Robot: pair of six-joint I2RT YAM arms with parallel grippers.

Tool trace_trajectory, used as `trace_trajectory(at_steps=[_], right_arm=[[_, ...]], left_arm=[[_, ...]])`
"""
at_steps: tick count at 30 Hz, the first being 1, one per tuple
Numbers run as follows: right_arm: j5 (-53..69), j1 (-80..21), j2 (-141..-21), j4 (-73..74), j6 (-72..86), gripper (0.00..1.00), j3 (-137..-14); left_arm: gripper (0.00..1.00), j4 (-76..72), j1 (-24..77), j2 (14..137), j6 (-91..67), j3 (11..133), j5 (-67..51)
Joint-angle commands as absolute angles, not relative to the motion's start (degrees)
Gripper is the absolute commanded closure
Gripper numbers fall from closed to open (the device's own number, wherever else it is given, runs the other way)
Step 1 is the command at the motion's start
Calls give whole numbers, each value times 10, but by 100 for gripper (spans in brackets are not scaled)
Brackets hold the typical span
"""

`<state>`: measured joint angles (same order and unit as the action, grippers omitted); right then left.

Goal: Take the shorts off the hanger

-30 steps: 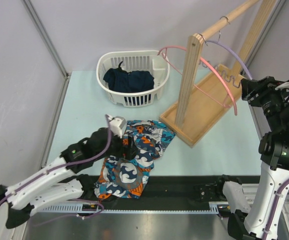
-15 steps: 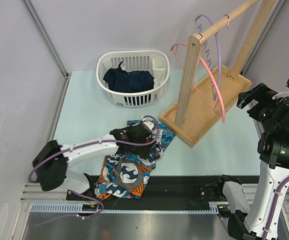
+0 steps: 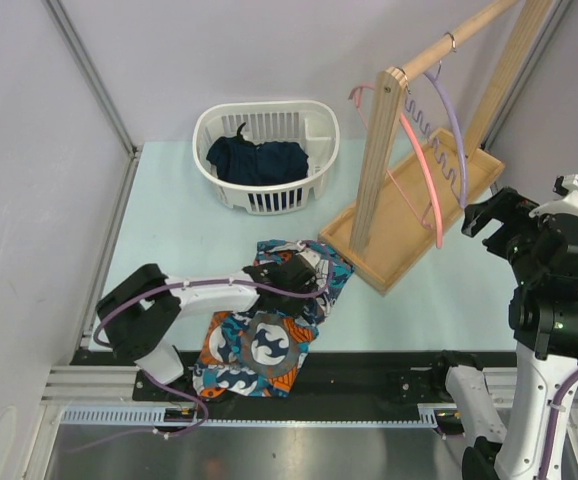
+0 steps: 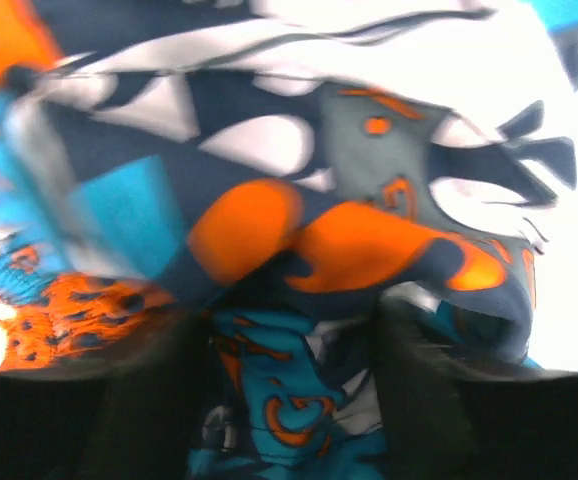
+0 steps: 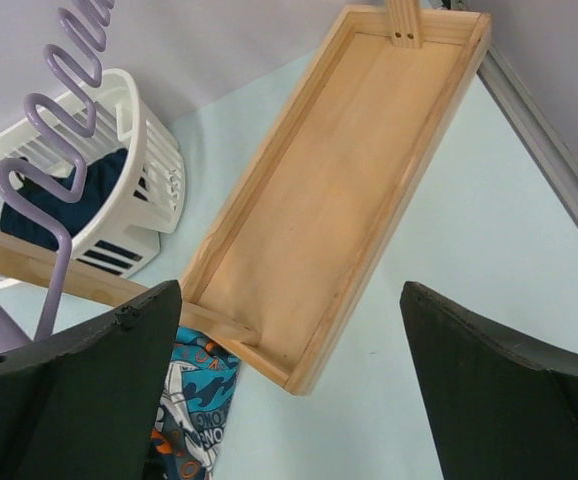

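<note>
The printed shorts lie crumpled on the table near the front, off the hanger. My left gripper is pressed down into their upper part. The blurred left wrist view shows a fold of the shorts bunched between the dark fingers, which still stand apart; left gripper. The lavender hanger hangs bare from the wooden rail, also visible in the right wrist view. My right gripper is wide open and empty, right of the hanger; right gripper.
A pink hanger hangs beside the lavender one on the wooden rack, whose tray base sits just right of the shorts. A white basket with a navy garment stands at the back.
My right gripper opened wider and moved lower; the lavender hanger swung under the rail. My left arm reached further right over the shorts and its jaws narrowed.
</note>
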<state>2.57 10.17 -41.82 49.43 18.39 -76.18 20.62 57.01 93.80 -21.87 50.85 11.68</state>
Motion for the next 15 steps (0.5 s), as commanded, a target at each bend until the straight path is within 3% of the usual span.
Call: trace_trajectory(at_steps=[1, 5, 6, 9, 15], right_arm=[[1, 90, -408, 482, 170, 4, -755], [2, 84, -403, 477, 171, 4, -747], [2, 82, -403, 475, 171, 4, -745], [1, 77, -401, 473, 173, 4, -737], [12, 74, -401, 467, 183, 3, -716]], left_arm=[[55, 155, 522, 884, -272, 404, 69], [77, 118, 427, 741, -312, 322, 20], [87, 108, 406, 659, -326, 307, -17], [100, 129, 328, 503, -340, 280, -76], [100, 171, 170, 365, -366, 358, -215]])
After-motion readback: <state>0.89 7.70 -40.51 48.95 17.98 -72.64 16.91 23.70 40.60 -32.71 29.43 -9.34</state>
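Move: The patterned shorts lie bunched directly under the left fingers, one fold already between the half-closed pads; their middle is about 8 cm left, 7 cm back and 1 cm below. The white basket stands some 24 cm ahead and 10 cm left of that hand, and the middle of the hanger stand's wooden tray is about 15 cm ahead and 20 cm right. From the idle right hand, the shorts are roughly 37 cm left, 10 cm back and 37 cm below. The left fingers shut the rest of the way, pinching the fold of the patterned shorts, while the hand starts sweeping left low over the table, away from the wooden stand. Gathering speed, it then climbs steeply while still going left, ending about 11 cm to the left, 14 cm up and slightly forward, with the wrist tilting so the closed fingers swing out to point right and down, and also turning some 25 degrees counter-clockwise. ##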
